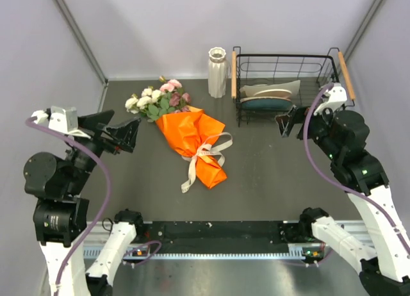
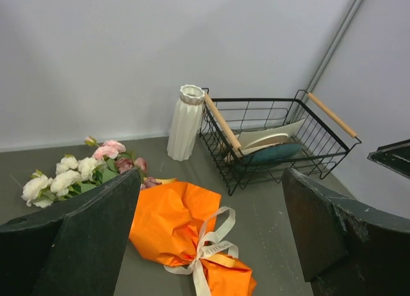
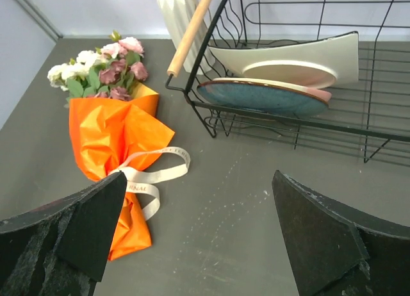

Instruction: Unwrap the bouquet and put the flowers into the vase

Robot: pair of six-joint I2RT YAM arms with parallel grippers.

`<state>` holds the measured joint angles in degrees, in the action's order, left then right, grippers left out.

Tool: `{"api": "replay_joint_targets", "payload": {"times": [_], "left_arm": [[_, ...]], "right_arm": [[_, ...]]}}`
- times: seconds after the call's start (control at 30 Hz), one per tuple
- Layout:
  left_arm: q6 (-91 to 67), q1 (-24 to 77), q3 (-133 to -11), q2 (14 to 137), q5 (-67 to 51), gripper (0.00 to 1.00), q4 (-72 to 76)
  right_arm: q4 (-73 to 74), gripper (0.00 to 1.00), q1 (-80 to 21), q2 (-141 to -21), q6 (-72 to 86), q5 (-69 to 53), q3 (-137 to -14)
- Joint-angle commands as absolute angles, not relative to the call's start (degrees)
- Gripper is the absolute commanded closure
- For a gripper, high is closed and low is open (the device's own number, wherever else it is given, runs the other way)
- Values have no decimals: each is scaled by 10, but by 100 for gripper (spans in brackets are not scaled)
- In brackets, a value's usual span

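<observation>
The bouquet (image 1: pixel 192 145) lies flat on the dark table, wrapped in orange paper (image 2: pixel 170 219) and tied with a cream ribbon (image 2: pixel 208 248). Its flowers (image 1: pixel 157 98) are white, pink and mauve roses and point toward the back left. The white ribbed vase (image 1: pixel 217 72) stands upright behind it, beside the basket. My left gripper (image 1: pixel 132 137) hovers open to the left of the bouquet, holding nothing. My right gripper (image 1: pixel 286 124) hangs open to the right, in front of the basket, also holding nothing. In the wrist views the bouquet (image 3: pixel 112 132) lies beyond the left gripper (image 2: pixel 211 180) and the right gripper (image 3: pixel 200 177).
A black wire basket (image 1: pixel 285 59) with wooden handles stands at the back right, holding stacked plates (image 3: pixel 269 94). Grey walls enclose the table on three sides. A black rail (image 1: pixel 218 232) runs along the near edge between the arm bases.
</observation>
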<state>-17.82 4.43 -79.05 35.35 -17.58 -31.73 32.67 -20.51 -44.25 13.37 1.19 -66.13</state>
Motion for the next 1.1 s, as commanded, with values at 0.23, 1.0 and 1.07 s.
{"api": "replay_joint_targets", "payload": {"times": [0.23,1.0,1.07], "left_arm": [[-192,46,-745,396,-237,5,-318],[-273,253,-489,674,-166,50,-141],[-289,253,-483,690,-163,50,-127]], "right_arm": [[293,1,-222,-549,169,-48,-665],[-70,46,-338,-934,164,-236,-540],[-104,41,-338,-960,158,-249,-537]]}}
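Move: The ribbon bow on the orange wrap lies some 13 cm ahead of my left hand, about 16 cm to its right and 47 cm below. From my right hand the bow is roughly 5 cm ahead, 24 cm left and 34 cm down. The flower heads lie about 30 cm ahead of my left hand and 3 cm left; from my right hand, the vase stands some 27 cm ahead and 22 cm left, the dish rack 24 cm ahead and 5 cm right. I bring both hands down together onto opposite sides of the bow, half closing the fingers of each. My left hand drops about 32 cm while swinging right and somewhat forward, tipping its fingers steeply down; my right drops about 27 cm and sweeps left towards the bow's right-hand loops, tipping down and turning counter-clockwise some 30 degrees. Both stop short of gripping the ribbon. ##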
